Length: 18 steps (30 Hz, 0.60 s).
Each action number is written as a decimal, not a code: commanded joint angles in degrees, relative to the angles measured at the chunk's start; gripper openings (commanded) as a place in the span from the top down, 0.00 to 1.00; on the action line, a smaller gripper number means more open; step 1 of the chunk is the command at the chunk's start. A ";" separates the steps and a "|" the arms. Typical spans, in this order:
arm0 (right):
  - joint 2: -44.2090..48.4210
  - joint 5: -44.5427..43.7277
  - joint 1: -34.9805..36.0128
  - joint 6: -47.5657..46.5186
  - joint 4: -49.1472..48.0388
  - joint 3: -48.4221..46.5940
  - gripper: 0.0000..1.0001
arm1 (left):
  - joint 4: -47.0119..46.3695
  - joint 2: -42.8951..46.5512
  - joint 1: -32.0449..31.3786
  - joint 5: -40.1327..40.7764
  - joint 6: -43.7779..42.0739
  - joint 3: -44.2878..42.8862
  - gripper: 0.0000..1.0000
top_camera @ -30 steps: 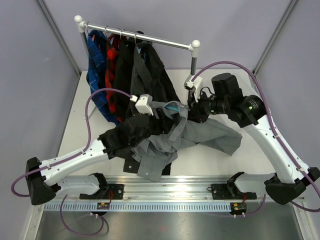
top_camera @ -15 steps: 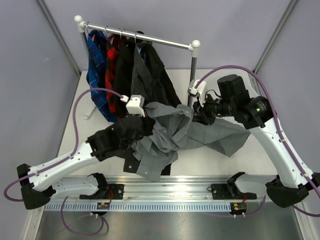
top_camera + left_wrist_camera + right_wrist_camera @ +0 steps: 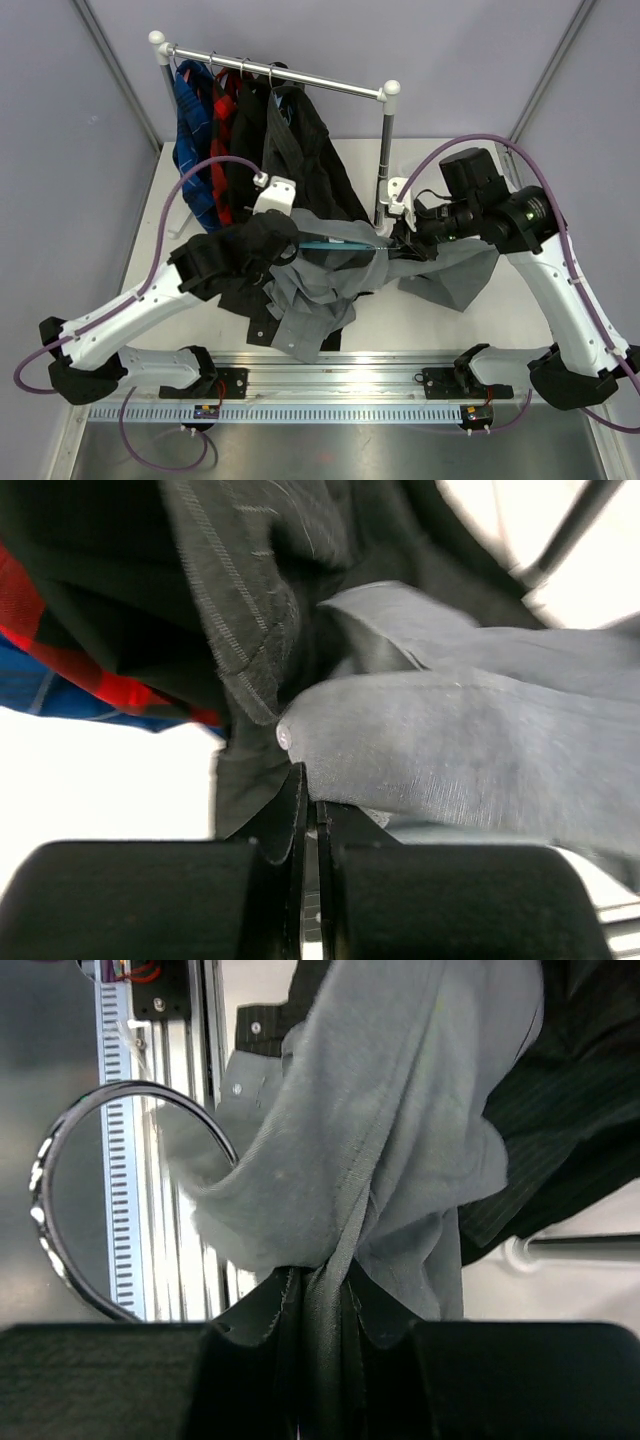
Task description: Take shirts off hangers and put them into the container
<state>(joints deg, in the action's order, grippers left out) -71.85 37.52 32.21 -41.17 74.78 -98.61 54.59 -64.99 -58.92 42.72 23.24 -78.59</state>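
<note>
The light grey shirt [image 3: 445, 275] hangs stretched between both grippers over the table. My left gripper [image 3: 297, 242] is shut, and the shirt's buttoned edge [image 3: 300, 735] sits right at its tips [image 3: 310, 785]. My right gripper [image 3: 398, 248] is shut on a bunched fold of the same shirt [image 3: 380, 1110]. Between the two grippers, one arm of the light blue hanger [image 3: 345, 241] shows bare. Its metal hook [image 3: 45, 1190] curves beside the right gripper [image 3: 320, 1285]. The container is out of view.
Four more shirts hang on the metal rail [image 3: 300, 78] at the back: blue plaid [image 3: 190, 130], red plaid [image 3: 222, 120], black [image 3: 246, 130] and charcoal pinstriped [image 3: 300, 145]. The rail's right post [image 3: 385, 165] stands just behind my right gripper. An aluminium track [image 3: 340, 385] runs along the near edge.
My left gripper closed at the grey shirt's edge and drew back to the left. The right gripper shifted right. The shirt stretched out and the blue hanger arm came into sight.
</note>
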 commanded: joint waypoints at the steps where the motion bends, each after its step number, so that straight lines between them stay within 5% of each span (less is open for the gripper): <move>1: 2.69 6.95 -0.57 -5.76 5.70 -7.46 1.00 | 6.42 -1.89 0.82 9.57 -7.85 -2.19 1.00; 9: 3.04 9.41 -0.57 -5.41 6.16 -10.73 1.00 | -8.68 6.36 1.34 6.33 -21.83 6.77 1.00; 18: 0.32 18.46 -0.57 -7.52 9.76 -9.85 1.00 | -21.08 18.67 5.99 -14.30 -24.55 16.00 0.97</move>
<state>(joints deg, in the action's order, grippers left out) -72.36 48.93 32.18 -46.59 76.16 -106.21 36.62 -48.69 -56.58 31.94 2.81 -65.25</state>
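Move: Some 10 cm to the left hand's right and about level with it lies the middle of the blue hanger's bared arm, beside the grey shirt edge that hand already pinches; the dark shirt hangs roughly 12 cm ahead and 2 cm to its right. From the right hand, already closed on hanger and shirt, that arm is about 11 cm left and level. The rack post stands around 22 cm ahead and 2 cm right of the right hand. Lifting the hanger and bunched grey shirt about 5 cm, the right hand also comes back a little and left, its fingers tipping up as it turns some 10 degrees counter-clockwise. The left hand keeps its pinch on the grey shirt edge by the hanger's end, dips about a centimetre, then rises and draws back, turning clockwise and tipping its fingers up. ##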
